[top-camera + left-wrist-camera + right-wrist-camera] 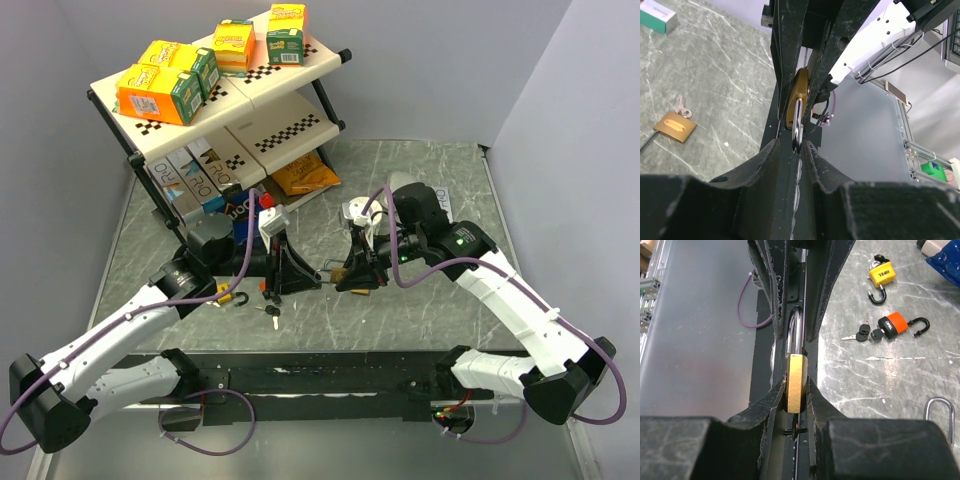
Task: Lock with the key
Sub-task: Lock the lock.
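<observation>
A brass padlock (pixel 336 276) hangs in the air between my two grippers at the table's middle. My right gripper (pixel 797 390) is shut on its brass body (pixel 796 380). Its silver shackle (pixel 796 332) points away into my left gripper (pixel 798 146), which is closing on the shackle's bend (pixel 797 131); the brass body (pixel 800 92) shows beyond it. A key shows at the bottom of this padlock. A small bunch of keys (pixel 860 333) lies on the table beside an orange and black padlock (pixel 891 325).
A yellow padlock (pixel 882 275) with its shackle open lies past the orange one. Another brass padlock (pixel 674 126) with a key (pixel 681 106) lies flat on the marble. A shelf rack (pixel 290 80) with boxes stands at the back left, a snack bag (pixel 305 178) below it.
</observation>
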You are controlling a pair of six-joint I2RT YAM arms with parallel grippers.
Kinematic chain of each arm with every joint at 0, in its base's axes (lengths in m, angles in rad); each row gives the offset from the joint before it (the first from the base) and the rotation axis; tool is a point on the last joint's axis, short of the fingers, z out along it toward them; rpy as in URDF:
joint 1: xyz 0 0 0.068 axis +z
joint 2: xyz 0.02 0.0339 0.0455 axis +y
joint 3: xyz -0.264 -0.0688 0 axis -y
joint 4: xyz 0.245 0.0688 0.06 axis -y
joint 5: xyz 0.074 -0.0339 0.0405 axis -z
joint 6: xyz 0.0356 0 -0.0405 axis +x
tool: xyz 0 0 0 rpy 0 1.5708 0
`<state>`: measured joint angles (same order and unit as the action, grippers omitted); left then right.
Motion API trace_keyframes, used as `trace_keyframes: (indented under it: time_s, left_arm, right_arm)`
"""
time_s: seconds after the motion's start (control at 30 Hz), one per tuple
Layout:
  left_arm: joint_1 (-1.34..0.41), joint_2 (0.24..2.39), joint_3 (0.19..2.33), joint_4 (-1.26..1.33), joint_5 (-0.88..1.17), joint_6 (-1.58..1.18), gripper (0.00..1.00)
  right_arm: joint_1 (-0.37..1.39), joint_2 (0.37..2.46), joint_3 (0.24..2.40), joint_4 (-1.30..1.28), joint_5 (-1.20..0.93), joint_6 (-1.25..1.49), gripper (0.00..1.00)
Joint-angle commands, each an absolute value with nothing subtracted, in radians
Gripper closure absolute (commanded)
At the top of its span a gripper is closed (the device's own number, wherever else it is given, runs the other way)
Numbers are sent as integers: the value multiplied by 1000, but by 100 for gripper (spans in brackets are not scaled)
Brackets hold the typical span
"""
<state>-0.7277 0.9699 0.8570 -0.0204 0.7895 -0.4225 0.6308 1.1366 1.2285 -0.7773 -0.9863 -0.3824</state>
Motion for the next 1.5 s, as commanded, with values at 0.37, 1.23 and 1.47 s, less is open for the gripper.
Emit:
trace_keyframes:
  time_s: [0.37, 1.23, 1.47]
  left_arm:
    - [-772, 994, 927, 31, 818, -382, 96]
    - [-899, 1084, 827, 282, 784, -486, 99]
    - [-923, 1101, 795, 345, 787, -509, 99]
  right_arm:
    - [640, 1140, 1266, -739, -1015, -377, 100]
    - [675, 1183, 1316, -543, -1154, -187, 100]
    - [686, 1196, 1310, -443, -1181, -92, 100]
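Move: The raised shackle of the brass lock, which my right hand still grips by the body with the key in it, is about 2 cm right of my left hand, level, already between half-open fingertips; the body is about 5 cm right. Some 17 cm below my left hand lie the long-shackle padlock, 9 cm right and 6 ahead, and the orange lock, 9 cm left and 5 ahead. From my right hand the shackle is about 3 cm left and 1 up. After a rise of about 1 cm I shut my left fingers on the end of the shackle, then press right along it towards the lock body, some 3 cm, drawing back about 2 cm. My right hand keeps its grip on the body, gives almost no ground to the right, and drifts back about 2.5 cm while rolling some 15 degrees about its fingers. ##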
